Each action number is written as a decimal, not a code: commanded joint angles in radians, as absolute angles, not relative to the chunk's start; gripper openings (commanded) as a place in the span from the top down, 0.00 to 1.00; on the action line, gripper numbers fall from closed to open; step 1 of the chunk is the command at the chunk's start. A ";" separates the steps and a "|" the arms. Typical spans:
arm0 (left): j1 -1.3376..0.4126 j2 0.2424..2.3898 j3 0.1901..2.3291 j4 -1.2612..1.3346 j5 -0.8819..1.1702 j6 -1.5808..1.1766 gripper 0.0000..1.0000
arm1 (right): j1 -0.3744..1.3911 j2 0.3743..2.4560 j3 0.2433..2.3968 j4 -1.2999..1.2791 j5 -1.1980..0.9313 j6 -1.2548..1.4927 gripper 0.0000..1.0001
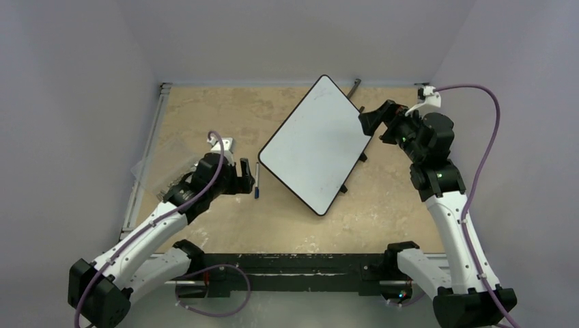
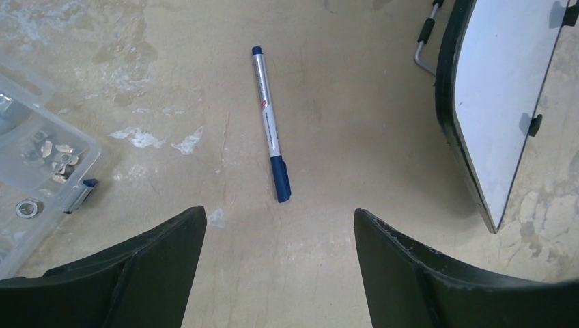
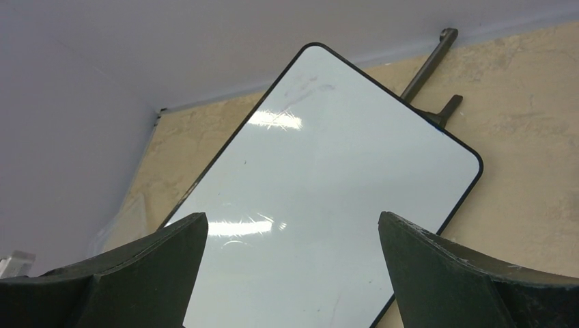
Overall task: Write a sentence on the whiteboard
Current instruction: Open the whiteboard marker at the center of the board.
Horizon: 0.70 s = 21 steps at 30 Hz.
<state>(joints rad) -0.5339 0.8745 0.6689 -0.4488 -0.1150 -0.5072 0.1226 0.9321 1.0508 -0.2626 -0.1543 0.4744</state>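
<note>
The whiteboard lies slanted on the tan table, right of centre, its white face showing only glare and faint smudges. No sentence is in view on it. A blue-capped silver marker lies flat on the table just left of the board. My left gripper is open right beside the marker, which lies just beyond the fingertips, untouched. The board's edge shows at the right of the left wrist view. My right gripper hovers open over the board's far right side, its fingers holding nothing.
A clear plastic box with small metal parts sits at the table's left side. A thin metal rod lies behind the board near the back wall. Grey walls close in on three sides.
</note>
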 commanded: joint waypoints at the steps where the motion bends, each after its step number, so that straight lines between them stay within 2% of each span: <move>1: -0.578 0.952 0.658 -0.329 -0.206 -0.470 0.23 | 0.124 0.928 1.081 -0.269 -0.198 0.460 0.01; 8: -0.629 1.092 0.630 -0.229 -0.297 -0.464 0.31 | 0.125 0.910 1.067 -0.288 -0.205 0.454 0.01; 12: -0.637 1.183 0.601 -0.148 -0.327 -0.475 0.32 | 0.124 0.898 1.054 -0.293 -0.212 0.453 0.01; 18: -0.656 1.316 0.628 -0.113 -0.332 -0.515 0.45 | 0.124 0.887 1.039 -0.288 -0.233 0.447 0.01; 21: -0.659 1.361 0.629 -0.095 -0.333 -0.541 0.49 | 0.125 0.880 1.031 -0.275 -0.246 0.446 0.01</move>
<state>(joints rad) -0.6498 1.3258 0.6094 -0.1711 -0.3038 -0.4976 0.1226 0.9012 1.0382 -0.2974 -0.2066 0.4664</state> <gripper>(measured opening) 0.528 0.987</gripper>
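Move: The marker lies on the table below the left gripper, its middle about 8 cm ahead, 3 cm to the right and 13 cm down, capped end nearest the hand. From that gripper the whiteboard's middle is roughly 15 cm ahead and 24 cm right, 7 cm lower; the clear parts box is some 7 cm ahead and 25 cm left, near table height. From the right gripper the marker is about 33 cm left, level fore and aft, and 33 cm down. Drop the left gripper about 10 cm towards the marker's blue cap, easing a couple of centimetres forward and slightly right on the way. Roll the wrist some 15 degrees, left side rising, tip the fingers a little further down, and narrow them from wide to about half open so they come down over the cap, without gripping yet. ##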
